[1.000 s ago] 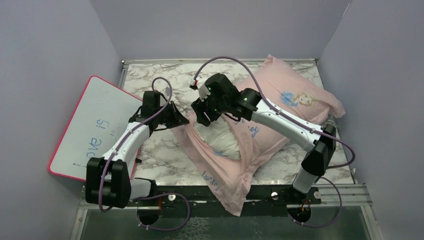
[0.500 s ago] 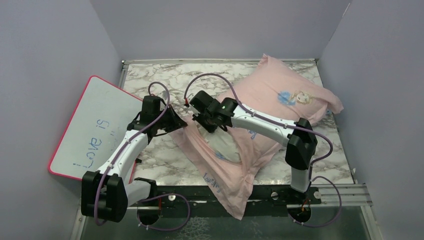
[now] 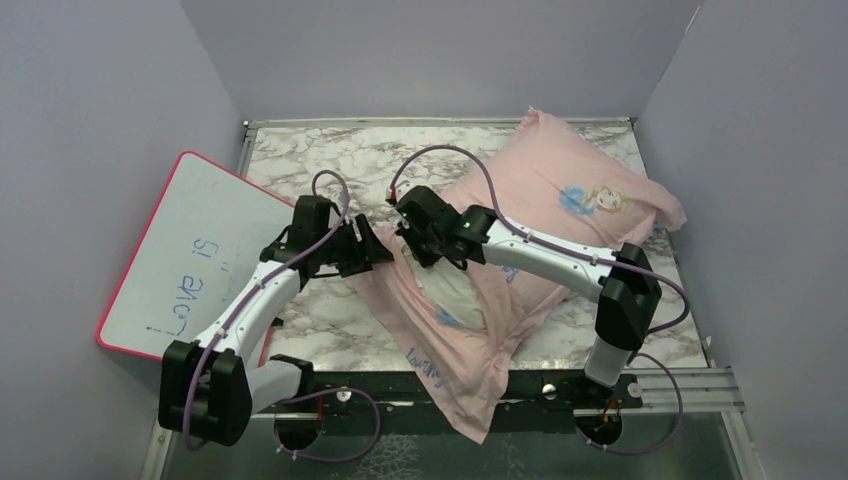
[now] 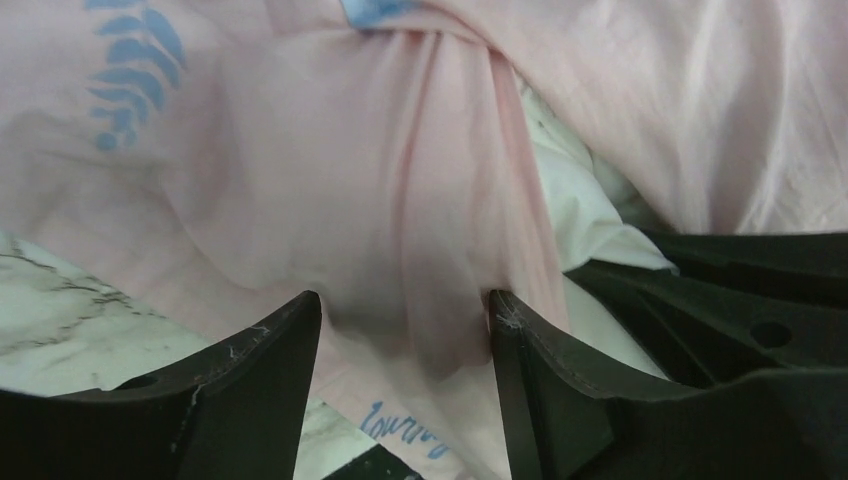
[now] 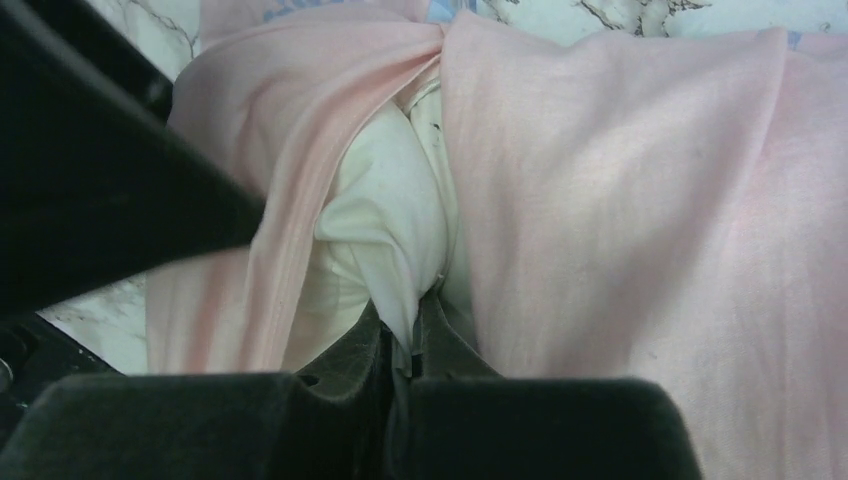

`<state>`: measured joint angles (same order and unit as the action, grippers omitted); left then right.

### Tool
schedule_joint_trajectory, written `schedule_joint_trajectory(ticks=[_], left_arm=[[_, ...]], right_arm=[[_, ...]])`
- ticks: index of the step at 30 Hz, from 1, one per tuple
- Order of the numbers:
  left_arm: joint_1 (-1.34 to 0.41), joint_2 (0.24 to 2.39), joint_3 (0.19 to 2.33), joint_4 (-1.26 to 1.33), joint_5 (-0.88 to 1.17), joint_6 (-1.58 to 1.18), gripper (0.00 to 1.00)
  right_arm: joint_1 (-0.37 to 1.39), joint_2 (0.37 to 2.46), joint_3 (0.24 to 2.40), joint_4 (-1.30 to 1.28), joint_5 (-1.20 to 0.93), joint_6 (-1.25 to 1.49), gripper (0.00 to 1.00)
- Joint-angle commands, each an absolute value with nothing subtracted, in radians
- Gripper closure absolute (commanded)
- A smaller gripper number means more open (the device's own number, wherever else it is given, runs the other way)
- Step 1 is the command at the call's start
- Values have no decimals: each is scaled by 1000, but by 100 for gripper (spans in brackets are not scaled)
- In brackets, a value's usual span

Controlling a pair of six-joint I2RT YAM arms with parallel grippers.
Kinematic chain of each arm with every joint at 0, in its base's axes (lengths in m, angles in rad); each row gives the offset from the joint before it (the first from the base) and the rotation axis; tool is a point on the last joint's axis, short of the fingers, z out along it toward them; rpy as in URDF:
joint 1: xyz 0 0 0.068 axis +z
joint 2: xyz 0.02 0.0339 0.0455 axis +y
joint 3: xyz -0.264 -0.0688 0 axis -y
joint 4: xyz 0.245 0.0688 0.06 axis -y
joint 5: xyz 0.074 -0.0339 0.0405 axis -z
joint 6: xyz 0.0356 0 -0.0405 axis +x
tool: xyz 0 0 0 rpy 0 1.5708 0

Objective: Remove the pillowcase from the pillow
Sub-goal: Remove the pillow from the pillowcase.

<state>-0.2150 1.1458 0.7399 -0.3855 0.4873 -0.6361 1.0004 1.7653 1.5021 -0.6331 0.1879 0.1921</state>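
The pale pink pillowcase (image 3: 560,190) lies diagonally across the marble table, its open end toward the near edge. The white pillow (image 3: 452,290) bulges out of that opening. My right gripper (image 3: 437,255) reaches into the opening. In the right wrist view it (image 5: 410,335) is shut on a pinch of the white pillow (image 5: 380,220), with pink pillowcase (image 5: 620,200) on both sides. My left gripper (image 3: 380,247) sits at the case's left edge. In the left wrist view it (image 4: 403,305) is open, and a bunched fold of pillowcase (image 4: 400,180) lies loose between its jaws.
A pink-edged whiteboard (image 3: 190,250) with blue writing leans off the table's left side. Purple walls close in the back and both sides. The case's loose end (image 3: 470,400) hangs over the front rail. Bare marble (image 3: 330,160) shows at the back left.
My left gripper has opened and let go of the pillowcase edge that it held. My right gripper came down into the opening and shut on the white pillow.
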Motion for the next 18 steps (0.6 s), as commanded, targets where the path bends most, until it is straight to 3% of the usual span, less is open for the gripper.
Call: schedule_joint_trajectory(ticks=[1,4,7,9,10,18], left_arm=[[-309,1112,754,-427,546,-667,37],[-350,1085,748,-458,513,-684,43],[-353,1068,713,-464,446,-708,69],[-353,1087,713,-477,403,-712,96],[-353,1088,718,-490,363,-726,100],[-266,1077,842,-702,-38,-702,100]], right_arm=[[1000,1797,1481,-655,191,288,99],[1000,1793,1476,-644,192,304,99],[1000,1778,1458,-623,185,314,99],[1001,1764,1451,-612,182,316,99],[1000,1755,1450,-610,189,317,99],[998,1654,1375,-577,246,229,99]])
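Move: The fold of pillowcase beside the exposed pillow is about 4 cm back and 2 cm to the right of the left gripper, just below its open fingers. The bare white pillow's middle lies some 12 cm right of that gripper, 7 cm back and 5 cm lower, and the blue lettering 8 cm right, 19 cm back and 8 cm lower. From the right gripper, already shut on the pillow, that fold is about 6 cm left and 3 cm back. Bring the open left gripper back about 4 cm and right 3 cm over the pillowcase, and shut the fingers to pinch the fold beside the pillow. Then draw the pinched cloth some 3 cm to the left and slightly down, away from the right gripper, rolling the wrist a little. Hold the right gripper in place with its pinch kept on the white pillow. ##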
